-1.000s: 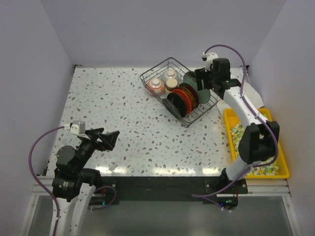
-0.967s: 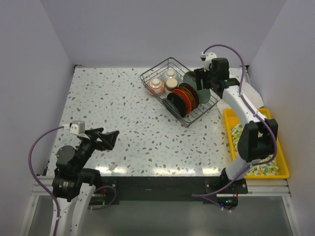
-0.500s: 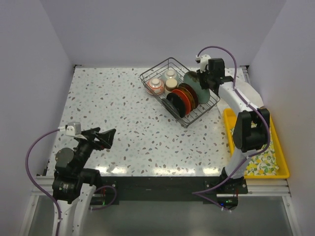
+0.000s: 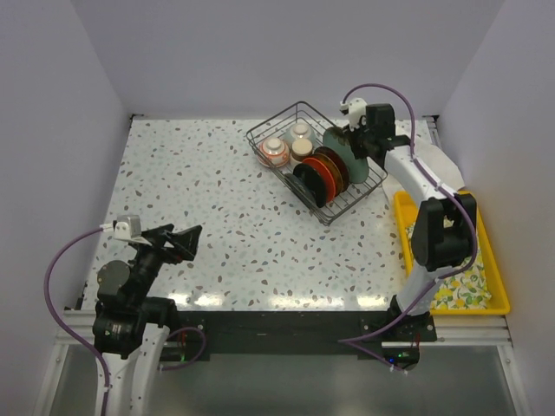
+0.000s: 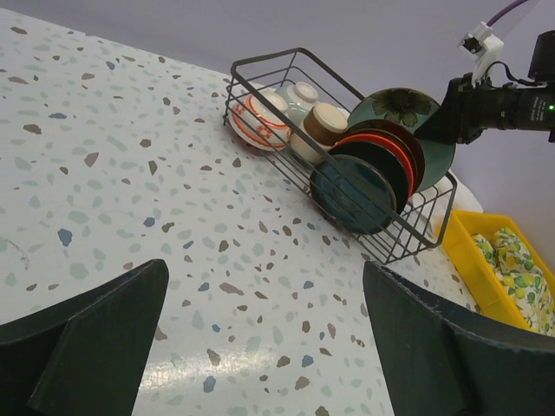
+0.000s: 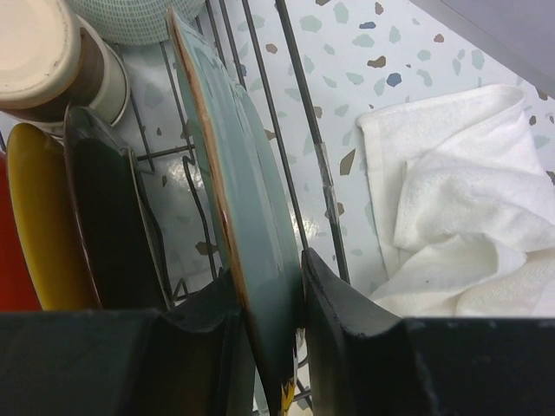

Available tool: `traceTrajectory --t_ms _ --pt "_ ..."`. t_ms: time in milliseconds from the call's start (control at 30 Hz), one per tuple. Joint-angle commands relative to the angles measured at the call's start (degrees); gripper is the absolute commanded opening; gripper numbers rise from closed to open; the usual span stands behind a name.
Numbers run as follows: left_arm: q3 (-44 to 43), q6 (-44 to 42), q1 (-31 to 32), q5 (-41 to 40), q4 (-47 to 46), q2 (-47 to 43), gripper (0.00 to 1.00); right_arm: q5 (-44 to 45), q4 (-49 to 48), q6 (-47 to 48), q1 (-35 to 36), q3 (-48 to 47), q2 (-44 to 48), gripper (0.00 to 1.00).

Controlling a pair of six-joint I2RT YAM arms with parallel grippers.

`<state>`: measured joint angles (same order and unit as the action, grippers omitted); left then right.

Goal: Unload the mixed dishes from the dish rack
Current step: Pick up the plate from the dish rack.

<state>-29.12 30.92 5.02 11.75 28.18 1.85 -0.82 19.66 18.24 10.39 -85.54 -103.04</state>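
The dark wire dish rack (image 4: 288, 178) stands at the table's back right. In it several plates stand on edge: a dark one (image 4: 310, 184), an orange-red one (image 4: 326, 172) and a teal plate (image 4: 340, 146) at the far end. A red-patterned bowl (image 4: 273, 152) and cream-brown cups (image 4: 302, 147) fill its left part. My right gripper (image 4: 354, 139) is shut on the teal plate (image 6: 251, 199); in the right wrist view the gripper (image 6: 269, 267) pinches the plate's rim from both sides. My left gripper (image 5: 264, 269) hangs open over the near-left table, far from the dish rack (image 5: 260, 65).
A crumpled white cloth (image 6: 451, 217) lies on the table just outside the rack's right wall. A yellow tray (image 4: 499, 286) with a lemon-print cloth sits along the right edge. Purple-grey walls close the table on three sides.
My right gripper has reached a little further left into the rack and closed on the teal plate's rim. The left arm has hardly moved, still open.
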Motion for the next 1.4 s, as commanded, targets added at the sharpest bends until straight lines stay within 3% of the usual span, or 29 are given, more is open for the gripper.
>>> traceTrajectory --t_ms 0,733,1000,1167,1367 --pt "0.4 0.3 -0.8 0.6 -1.5 0.5 1.0 1.7 -6.9 0.8 0.2 -0.6 7.4 0.0" --pt "0.1 -0.8 -1.1 1.7 -1.8 2.2 1.0 5.5 -8.8 3.6 1.6 -2.4 14.0 0.0" --pt "-0.8 -1.9 -1.1 2.5 -3.4 7.3 1.0 5.7 -8.1 4.5 1.6 -2.1 19.3 0.0" --pt "-0.4 0.5 -1.0 3.3 -7.7 10.2 1.0 5.1 -9.5 -0.8 1.7 -0.6 23.1 0.0" --pt "-1.5 1.2 -1.0 4.2 -13.3 16.3 1.0 -3.2 -9.6 -13.6 1.8 0.5 26.1 0.0"
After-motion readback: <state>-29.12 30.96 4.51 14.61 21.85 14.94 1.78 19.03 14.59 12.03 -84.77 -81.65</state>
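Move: The right fingers already pinch the green plate near its upper right rim, its middle about 4 cm left, 1 cm ahead and 4 cm below. The brown plate stands some 8 cm left and 2 cm back, 7 cm lower; the beige cup about 15 cm left, 4 cm ahead, 9 cm lower. The towel lies roughly 20 cm right, 8 cm ahead, 17 cm down. From the left hand, the green plate is about 32 cm ahead, 41 cm right, 12 cm lower. Keeping its pinch on the green plate's rim, the right hand draws it up out of the dish rack by about 17 cm, slowly at first and then quicker, pulling back some 5 cm mainly in the later, faster part while the fingers tip up about 20 degrees towards level. Late on, the empty left hand, still open, eases forward about 3 cm and sinks slightly. ##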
